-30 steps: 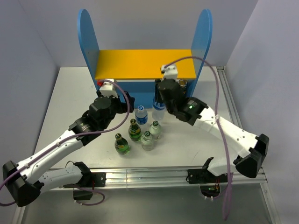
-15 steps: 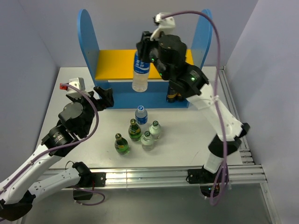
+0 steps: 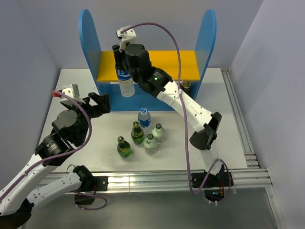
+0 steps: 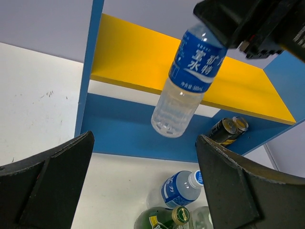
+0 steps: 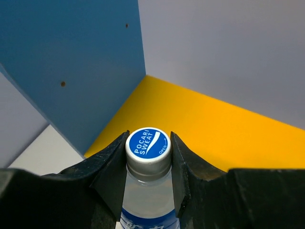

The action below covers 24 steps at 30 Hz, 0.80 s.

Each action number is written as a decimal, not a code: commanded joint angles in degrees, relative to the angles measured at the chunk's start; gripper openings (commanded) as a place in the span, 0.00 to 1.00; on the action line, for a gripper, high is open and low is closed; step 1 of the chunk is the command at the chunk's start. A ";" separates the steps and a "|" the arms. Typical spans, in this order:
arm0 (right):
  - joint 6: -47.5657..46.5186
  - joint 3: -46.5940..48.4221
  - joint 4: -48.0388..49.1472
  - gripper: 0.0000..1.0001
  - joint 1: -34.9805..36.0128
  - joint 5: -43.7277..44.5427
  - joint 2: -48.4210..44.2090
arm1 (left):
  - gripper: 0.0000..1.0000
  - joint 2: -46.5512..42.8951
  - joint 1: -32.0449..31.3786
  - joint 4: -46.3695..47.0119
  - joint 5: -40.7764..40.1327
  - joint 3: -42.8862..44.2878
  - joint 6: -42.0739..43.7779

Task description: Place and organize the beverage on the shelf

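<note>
The shelf (image 3: 89,43) stands at the back of the table, with blue side panels and a yellow upper board (image 3: 162,64). My right gripper (image 3: 123,67) is shut on the cap of a clear water bottle (image 3: 126,83) with a blue label. The bottle hangs upright in the air in front of the left end of the yellow board (image 5: 228,133). In the right wrist view both fingers press the blue-and-white cap (image 5: 148,143). My left gripper (image 3: 95,102) hovers open and empty left of the shelf's base, facing the hanging bottle (image 4: 188,86).
Several bottles stand in a cluster mid-table: one with a blue label (image 3: 144,117), two green (image 3: 137,133) (image 3: 124,148), two clear (image 3: 157,132) (image 3: 150,144). A dark can (image 3: 186,87) stands on the lower level at the right. A rail runs along the table's right edge (image 3: 238,124).
My right gripper has raised the water bottle higher and carried it left along the front of the yellow board. My left arm has drawn back to the left, away from the shelf.
</note>
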 commanded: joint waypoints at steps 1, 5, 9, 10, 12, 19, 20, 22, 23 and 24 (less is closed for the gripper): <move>-4.55 6.99 18.35 0.00 0.06 3.64 -4.53 | 0.95 0.40 -0.40 -0.26 -0.53 0.34 -0.63; -7.53 0.61 21.59 0.00 0.24 8.12 -9.80 | 0.95 0.49 -0.49 -0.26 -0.35 0.25 -0.72; -14.63 -7.67 28.10 0.00 0.24 13.83 -18.23 | 0.95 0.49 -0.58 -0.53 -0.53 0.08 -0.98; -16.05 -8.73 28.98 0.00 0.24 15.76 -19.29 | 0.95 0.40 -0.67 -0.44 -0.36 0.08 -0.98; -19.64 -12.42 31.44 0.00 -0.11 17.44 -21.92 | 0.95 0.31 -0.67 -0.35 -0.18 -0.10 -1.16; -17.92 -22.53 33.47 0.00 -7.83 20.17 -27.65 | 0.95 0.14 -1.02 -0.44 0.00 -0.28 -1.51; -17.13 -24.02 33.12 0.00 -10.46 20.60 -28.09 | 0.95 0.05 -1.19 -0.53 -0.35 -0.36 -1.42; -15.37 -25.61 33.29 0.00 -12.85 20.96 -29.32 | 0.95 -0.04 -1.54 -0.61 -0.62 -0.36 -1.42; -15.10 -27.27 33.73 0.00 -13.90 21.05 -29.67 | 0.95 -0.04 -1.63 -0.61 -0.88 -0.36 -1.33; -14.23 -27.89 33.65 0.00 -15.57 20.96 -30.11 | 0.95 0.14 -1.81 -0.61 -0.97 -0.36 -1.24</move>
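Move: The right hand holds the blue-label bottle by its neck, just below the cap, over the front edge of the yellow shelf near its left end. The open space at the shelf's right end lies about 27 cm right, 7 cm ahead and 16 cm below. Two black cans stand beneath that end, roughly 28 cm right, 4 cm ahead and 37 cm down; the remaining water bottle is some 10 cm back, 11 cm right and 33 cm lower. From the left hand, that shelf space is around 27 cm ahead, 33 cm right and 10 cm down. Still pinching the bottle at its neck, the right hand lifts first, then sweeps right along the shelf's front towards its right end, about 25 cm across and 12 cm higher. It bows slightly back on the way and turns some 35 degrees clockwise while the fingers tip upward about 20 degrees; the grip never changes. ##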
